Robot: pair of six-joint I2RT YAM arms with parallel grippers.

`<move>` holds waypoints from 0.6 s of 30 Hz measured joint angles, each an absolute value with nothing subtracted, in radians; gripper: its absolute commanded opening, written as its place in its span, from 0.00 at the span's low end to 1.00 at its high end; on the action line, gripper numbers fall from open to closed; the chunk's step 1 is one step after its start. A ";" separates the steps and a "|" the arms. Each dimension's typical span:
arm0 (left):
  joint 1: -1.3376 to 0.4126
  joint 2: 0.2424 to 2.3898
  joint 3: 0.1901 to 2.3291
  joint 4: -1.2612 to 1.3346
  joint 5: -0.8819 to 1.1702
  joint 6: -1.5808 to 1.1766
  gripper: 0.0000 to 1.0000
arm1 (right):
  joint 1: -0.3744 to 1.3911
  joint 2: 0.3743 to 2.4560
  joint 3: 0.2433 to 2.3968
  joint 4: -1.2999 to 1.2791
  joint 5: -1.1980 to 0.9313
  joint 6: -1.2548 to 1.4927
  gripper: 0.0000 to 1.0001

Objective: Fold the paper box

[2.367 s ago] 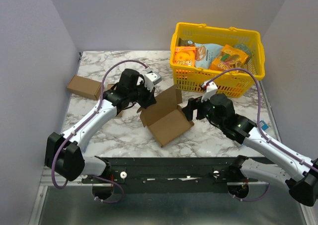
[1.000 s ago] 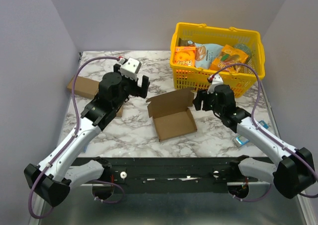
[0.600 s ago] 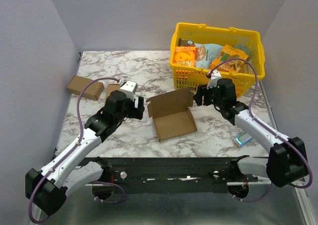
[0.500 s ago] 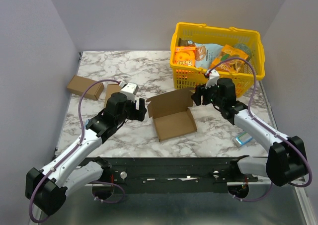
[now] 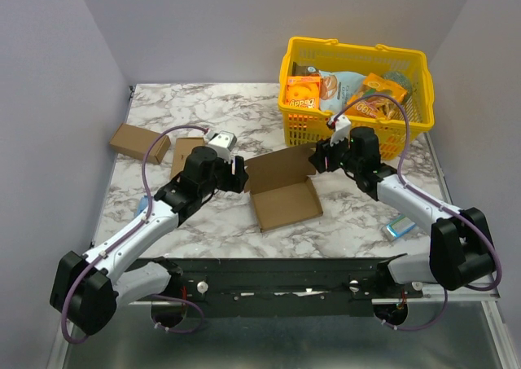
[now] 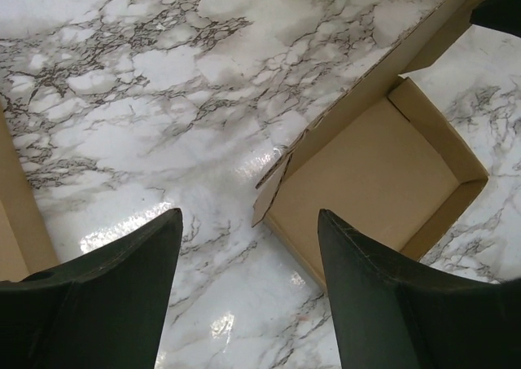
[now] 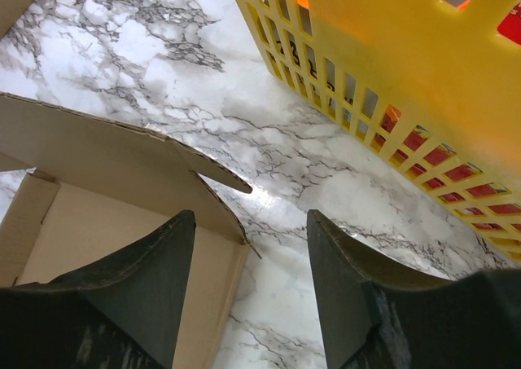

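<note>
The paper box is plain brown cardboard. It lies open in the middle of the marble table with its lid flap raised at the back. My left gripper is open at the box's back left corner. In the left wrist view the box's tray lies just ahead to the right. My right gripper is open at the box's back right corner. In the right wrist view the raised flap and its side tab lie between and left of the fingers.
A yellow plastic basket full of snack packets stands at the back right, close behind my right gripper, and fills the right wrist view's top right. Two smaller brown boxes lie at the back left. A small blue packet lies front right.
Both grippers have come in toward the box's back corners, the left one moving right and back, the right one moving left. The box has stayed in place since one second ago.
</note>
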State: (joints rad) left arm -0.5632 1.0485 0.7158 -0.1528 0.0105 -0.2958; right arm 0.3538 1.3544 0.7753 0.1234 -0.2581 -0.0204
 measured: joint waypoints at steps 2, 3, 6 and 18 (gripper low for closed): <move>-0.563 1.067 0.716 -0.133 0.012 -0.293 0.62 | 0.354 1.356 0.775 0.131 -0.261 -0.020 0.55; -0.563 1.076 0.716 -0.125 0.012 -0.290 0.57 | 0.354 1.356 0.775 0.135 -0.263 -0.019 0.53; -0.564 1.110 0.716 -0.110 0.012 -0.281 0.46 | 0.354 1.356 0.775 0.144 -0.275 -0.020 0.48; -0.588 1.171 0.716 -0.085 0.014 -0.273 0.28 | 0.354 1.354 0.760 0.194 -0.311 -0.020 0.27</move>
State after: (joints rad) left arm -0.5880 1.1706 0.7158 -0.0849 0.0135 -0.2733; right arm 0.3538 1.3537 0.7605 0.1936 -0.3111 -0.0196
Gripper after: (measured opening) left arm 0.328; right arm 0.342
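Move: Just beyond the left fingertips, the lid's left flap lies about 2 cm ahead, 2 cm to the right and 3 cm below. The lid's right flap sits about 1 cm ahead of the right hand, 2 cm left and 1 cm lower. From the left hand, the raised lid's middle is some 4 cm ahead, 10 right, 3 down; the tray 2 back, 12 right, 9 down. From the right hand, the yellow basket is roughly 19 ahead, 11 right, at hand height. Closing in on both ends of the raised lid, the two hands narrow their open fingers together to roughly half the opening they had. The left sinks nearly 3 cm, easing about 1.5 cm right and a little forward so its fingertips straddle the left flap; the right rises and shifts left about 1 cm each to bring the right flap between its fingertips. Neither grip is fully shut, and firm contact can't be made out. ##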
